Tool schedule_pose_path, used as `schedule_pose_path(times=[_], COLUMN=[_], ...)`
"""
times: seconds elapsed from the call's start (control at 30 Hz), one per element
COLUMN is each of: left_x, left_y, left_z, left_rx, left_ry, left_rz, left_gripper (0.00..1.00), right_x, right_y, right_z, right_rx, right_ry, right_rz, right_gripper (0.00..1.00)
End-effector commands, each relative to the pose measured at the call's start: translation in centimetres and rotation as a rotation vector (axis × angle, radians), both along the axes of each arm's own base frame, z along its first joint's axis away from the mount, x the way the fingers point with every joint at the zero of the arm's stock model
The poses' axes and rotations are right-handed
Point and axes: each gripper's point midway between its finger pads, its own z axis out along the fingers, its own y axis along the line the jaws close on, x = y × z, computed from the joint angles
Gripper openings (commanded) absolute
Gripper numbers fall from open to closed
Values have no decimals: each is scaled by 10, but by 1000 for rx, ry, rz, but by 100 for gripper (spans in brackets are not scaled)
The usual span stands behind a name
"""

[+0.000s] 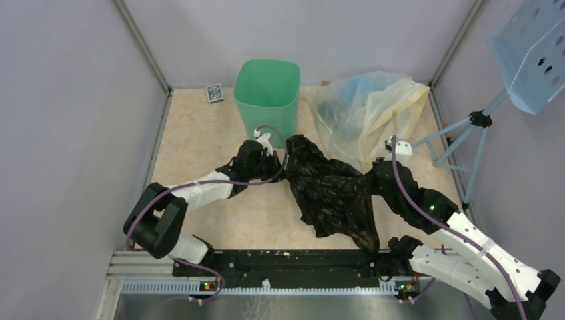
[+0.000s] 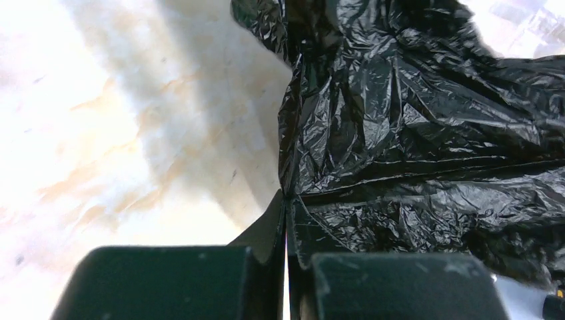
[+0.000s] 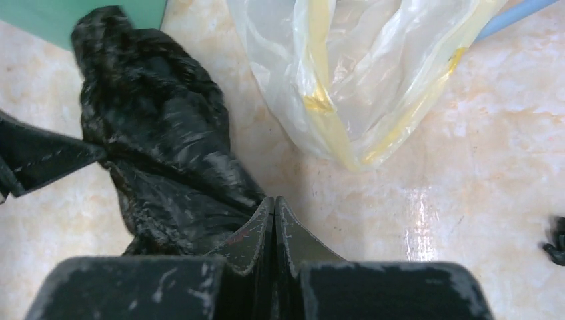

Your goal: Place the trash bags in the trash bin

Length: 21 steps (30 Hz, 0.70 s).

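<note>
The trash bag point(image 1: 330, 190) is thin, glossy, crinkled black plastic, stretched between my two grippers in front of the mint-green trash bin point(image 1: 266, 93). My left gripper point(image 1: 285, 160) is at the bag's left upper edge, just in front of the bin. In the left wrist view its jaws point(image 2: 288, 198) are shut, with a fold of the bag point(image 2: 413, 133) pinched at the tips. My right gripper point(image 1: 368, 179) is shut at the bag's right edge. In the right wrist view its tips point(image 3: 274, 199) meet the black plastic point(image 3: 166, 147). The bin's corner point(image 3: 80, 17) shows behind.
Clear and yellowish plastic bags point(image 1: 370, 110) lie right of the bin, close behind my right gripper point(image 3: 360, 80). A small patterned box point(image 1: 214, 93) sits left of the bin. A light blue tripod point(image 1: 466, 133) carrying a perforated panel point(image 1: 533, 53) stands at the right wall.
</note>
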Motion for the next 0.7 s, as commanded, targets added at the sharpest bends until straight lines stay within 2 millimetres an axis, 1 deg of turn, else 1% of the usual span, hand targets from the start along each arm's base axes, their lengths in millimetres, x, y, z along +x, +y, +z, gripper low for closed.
schedule_pose_path(times=[0.0,0.07,0.1,0.13,0.2,0.23,0.3,0.4,0.47,0.5,0.57,0.6,0.67], left_x=[-22,-27,-28,-30,-36,-39,-44,-54,-61,-64,-69,-69,-70], left_y=[28,33,34,35,35,36,35,37,38,38,40,41,43], left_z=[-6,-2,2,5,8,9,5,-10,-20,-23,-28,-29,-29], left_rx=[52,51,49,50,52,53,62,77,76,72,68,68,75], left_ry=[26,27,21,20,23,24,34,72,94,102,112,112,109], left_rz=[-23,-35,-40,-49,-75,-89,-120,-157,-169,-173,-172,-169,-161], left_gripper=[0,0,0,0,0,0,0,0,0,0,0,0,0], right_x=[6,5,4,1,-11,-19,-27,-18,-6,-2,1,2,-1], right_y=[-11,-4,6,21,58,76,95,97,98,102,116,124,134], right_z=[16,8,5,2,0,-2,-7,-17,-13,-7,-2,2,-8], right_rx=[14,14,18,28,80,109,145,109,76,74,71,73,62], right_ry=[-51,-23,-12,-1,16,29,75,114,93,77,80,87,147], right_rz=[-75,-45,17,111,339,451,550,527,504,517,579,620,674], right_gripper=[0,0,0,0,0,3,9,13,17,23,38,43,49])
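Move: Both hands already pinch the spread black trash bag. Its middle lies about 14 cm right of the left hand, 4 cm back and a little lower; from the right hand it is some 8 cm left, 2 cm back and 11 cm below. The trash bin stands roughly 18 cm ahead of the left hand and 4 cm left. The clear bag lies about 21 cm ahead of the right hand and 5 cm right, near the table. The right hand lets go of the black bag's edge, its fingers opening to nearly half while it swings about 10 cm left over the bag's middle, sinking some 4 cm and turning about 30 degrees counter-clockwise. The left hand keeps its pinch and draws its end left, then back and down, about 7 cm back in all, away from the trash bin. ##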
